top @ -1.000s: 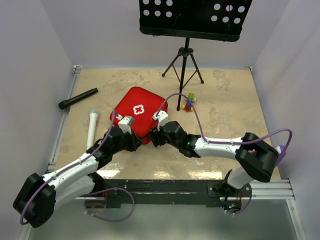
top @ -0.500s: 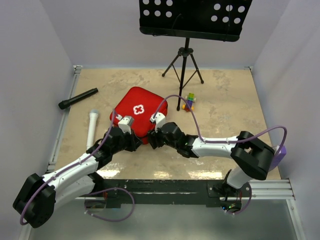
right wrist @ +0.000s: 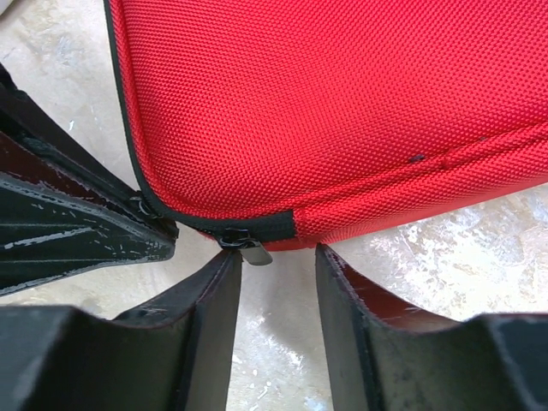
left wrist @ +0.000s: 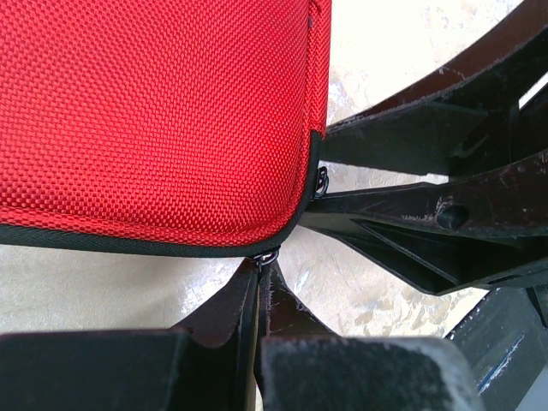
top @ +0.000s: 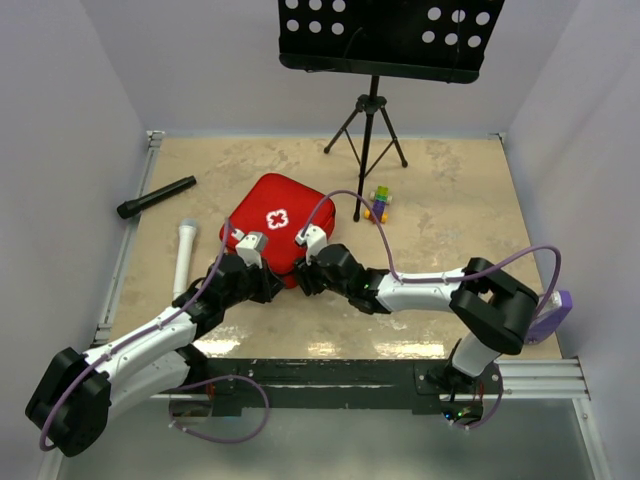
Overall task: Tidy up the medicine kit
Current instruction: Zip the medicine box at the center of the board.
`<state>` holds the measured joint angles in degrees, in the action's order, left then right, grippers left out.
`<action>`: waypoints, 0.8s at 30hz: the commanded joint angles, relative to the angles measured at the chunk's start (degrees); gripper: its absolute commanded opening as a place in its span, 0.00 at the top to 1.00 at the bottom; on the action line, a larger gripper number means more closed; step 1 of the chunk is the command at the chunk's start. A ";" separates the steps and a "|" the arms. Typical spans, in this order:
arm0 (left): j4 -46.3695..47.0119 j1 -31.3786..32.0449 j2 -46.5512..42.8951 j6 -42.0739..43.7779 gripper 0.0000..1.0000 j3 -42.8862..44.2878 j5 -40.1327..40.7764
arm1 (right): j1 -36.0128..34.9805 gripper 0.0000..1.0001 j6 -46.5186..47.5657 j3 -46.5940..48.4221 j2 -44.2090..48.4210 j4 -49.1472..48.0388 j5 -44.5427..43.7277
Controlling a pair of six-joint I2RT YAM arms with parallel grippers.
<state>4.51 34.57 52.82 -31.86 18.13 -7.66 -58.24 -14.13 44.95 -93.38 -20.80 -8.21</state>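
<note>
The medicine kit (top: 275, 225) lies zipped shut on the table, a red fabric case with a white cross on its lid. My left gripper (top: 278, 285) is at the kit's near corner, shut on a small black zip pull (left wrist: 267, 257). My right gripper (top: 302, 282) meets the same corner from the right and is open. A silver zip tab (right wrist: 253, 251) sits at the tip of its left finger (right wrist: 224, 270), and the right finger (right wrist: 330, 257) stands apart from it. The kit's red cover (left wrist: 154, 111) fills the upper left of the left wrist view and its contents are hidden.
A black flashlight (top: 156, 197) and a white cylinder (top: 184, 255) lie to the kit's left. A small coloured toy (top: 378, 203) sits to its right, by the feet of a black music stand's tripod (top: 368, 130). Walls close in the table on three sides.
My right arm has slid left, bringing its gripper closer in on the kit's near corner. The left arm and the kit have not moved.
</note>
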 commanded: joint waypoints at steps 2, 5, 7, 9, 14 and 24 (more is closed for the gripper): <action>1.29 0.24 -1.05 0.48 1.00 0.33 -0.07 | -0.30 0.62 -0.02 2.25 0.40 -2.93 -1.55; 1.29 0.24 -0.88 0.48 1.00 0.33 -0.16 | -0.39 0.69 0.33 2.34 0.31 -2.76 -1.64; 1.29 0.24 -0.96 0.48 1.00 0.33 -0.07 | -0.39 0.73 0.24 2.16 0.48 -3.02 -1.55; 1.20 0.24 -0.96 0.57 1.00 0.33 -0.16 | -0.39 0.76 0.33 2.07 0.48 -3.11 -1.64; 1.20 0.24 -0.87 0.48 1.00 0.33 0.01 | -0.39 0.85 0.86 1.63 1.01 -3.28 -1.81; 0.85 0.15 -0.52 0.48 1.00 0.33 0.45 | -0.47 1.00 3.49 0.14 3.20 -3.02 -1.29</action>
<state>4.64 34.57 52.80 -31.86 18.11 -7.20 -59.37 -13.13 44.95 -93.34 -20.58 -7.46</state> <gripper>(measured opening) 0.020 0.014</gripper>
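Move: The right hand, half open, has the right zipper pull of the medicine box between its fingers, nearer the left finger: about 1 cm back and 1 cm left of the hand point, at its height. The box's middle is some 16 cm ahead and 7 cm left. The left zipper pull, pinched in the left fingertips, is about 3 cm back and 5 cm left. From the left hand, the right pull is roughly 1 cm ahead and 4 cm right. Easing back about 1 cm and slightly left at nearly constant height, the right hand shuts its half-open fingers until the tips pinch the right zipper pull at the box's near corner. The left hand stays in place, shut, keeping its pinch on the other pull. ##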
